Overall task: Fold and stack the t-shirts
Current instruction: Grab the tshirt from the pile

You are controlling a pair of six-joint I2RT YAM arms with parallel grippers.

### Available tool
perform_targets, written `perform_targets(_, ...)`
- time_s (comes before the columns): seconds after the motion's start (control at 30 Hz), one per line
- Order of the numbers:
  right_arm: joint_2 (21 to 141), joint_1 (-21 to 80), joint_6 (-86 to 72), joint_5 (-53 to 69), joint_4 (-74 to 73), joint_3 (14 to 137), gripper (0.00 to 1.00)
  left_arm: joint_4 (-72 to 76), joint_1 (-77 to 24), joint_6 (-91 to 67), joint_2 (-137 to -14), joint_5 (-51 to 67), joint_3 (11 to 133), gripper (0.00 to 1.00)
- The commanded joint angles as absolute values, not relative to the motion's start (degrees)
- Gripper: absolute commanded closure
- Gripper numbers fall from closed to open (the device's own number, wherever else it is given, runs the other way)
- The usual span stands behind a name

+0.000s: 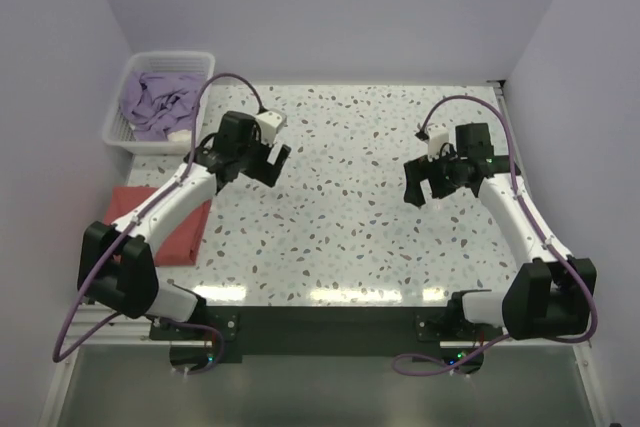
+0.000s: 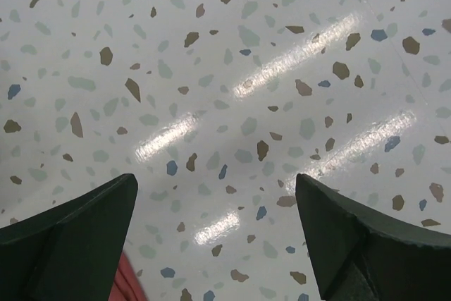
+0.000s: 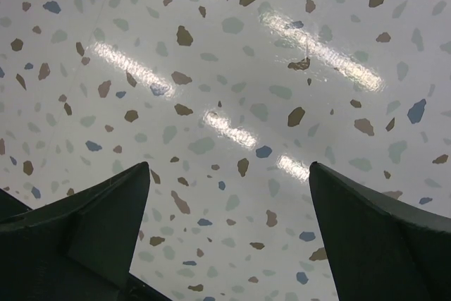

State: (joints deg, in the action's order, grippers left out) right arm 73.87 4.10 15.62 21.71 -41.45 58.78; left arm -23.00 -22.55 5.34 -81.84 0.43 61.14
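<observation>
A folded red t-shirt lies at the table's left edge, partly under my left arm; a sliver of it shows in the left wrist view. Crumpled purple t-shirts fill the white basket at the back left. My left gripper is open and empty above the speckled tabletop, right of the red shirt; it also shows in the left wrist view. My right gripper is open and empty over the table's right half, and shows in the right wrist view.
The speckled white tabletop is walled by pale panels at the back and both sides. The basket stands in the back left corner. Both arm bases sit on a dark bar at the near edge.
</observation>
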Motion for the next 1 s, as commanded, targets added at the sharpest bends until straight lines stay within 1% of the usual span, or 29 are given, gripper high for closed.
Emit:
perform_targets(0.0,74.53,4.04,16.00,21.80,-40.60,61.34,0.01,-25.21,-19.09,6.15,-82.17,7.36,69.76,0.00)
perform_targets(0.07,75.14,4.13,16.00,21.71,-40.69,62.05,0.01,-26.45,-15.66,6.59,-84.19,12.54,75.83,0.00)
perform_targets(0.1,75.32,4.04,16.00,21.53,-40.69,62.57,0.01,-27.41,-11.99,7.20,-84.90,14.57,78.02,0.00)
perform_targets(0.13,75.50,4.13,16.00,21.62,-40.69,62.75,0.01,-28.03,-10.47,7.47,-86.82,16.85,82.75,0.00)
perform_targets(0.2,75.93,4.04,16.00,21.71,-40.69,63.28,0.01,-29.17,-6.88,8.26,-88.93,15.39,87.60,0.00)
perform_targets(0.23,76.11,4.13,16.00,21.80,-40.69,63.46,0.01,-29.35,-5.55,8.26,-91.12,15.29,92.24,0.00)
perform_targets(0.33,76.82,4.13,15.91,22.06,-40.08,63.81,0.01,-27.61,-0.01,7.91,-94.99,15.47,98.50,0.00)
perform_targets(0.37,77.08,4.04,15.56,22.06,-39.64,63.81,0.01,-25.77,4.00,7.91,-95.79,15.90,99.48,0.00)
perform_targets(0.47,78.22,4.04,15.03,22.76,-38.94,63.90,0.01,-24.44,6.94,8.96,-100.09,15.21,103.35,0.00)
perform_targets(0.67,81.73,4.04,14.24,23.29,-38.58,66.44,0.01,-19.79,15.36,9.41,-109.94,17.93,108.01,0.00)
perform_targets(0.87,84.46,4.13,13.18,24.34,-37.97,67.94,0.01,-16.19,17.93,9.75,-122.07,17.67,115.39,0.00)
perform_targets(0.93,85.60,4.04,13.45,24.61,-37.79,67.94,0.01,-13.03,18.19,9.49,-124.89,15.74,114.97,0.00)
perform_targets(0.97,86.04,3.96,13.71,24.52,-37.79,67.85,0.01,-8.74,18.37,9.58,-125.59,15.65,114.09,0.00)
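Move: The purple t-shirt lies crumpled in the white basket, roughly 22 cm ahead of the left gripper, 30 cm to its left and about 9 cm below it. The basket's middle is about 22 cm ahead and 32 cm left. The red cloth lies on the table some 13 cm back and 34 cm left of the left gripper. From the right gripper the t-shirt is about 24 cm ahead and 70 cm to the left. Lift the open left gripper some 17 cm while swinging it forward and left, then carry on left and sink about 13 cm over the basket towards the purple t-shirt. Travel about 30 cm left and 24 cm forward in all, turning the wrist some 25 degrees counter-clockwise and letting the fingertips tilt up a little. Ease the open right gripper about 4 cm forward over bare table. ##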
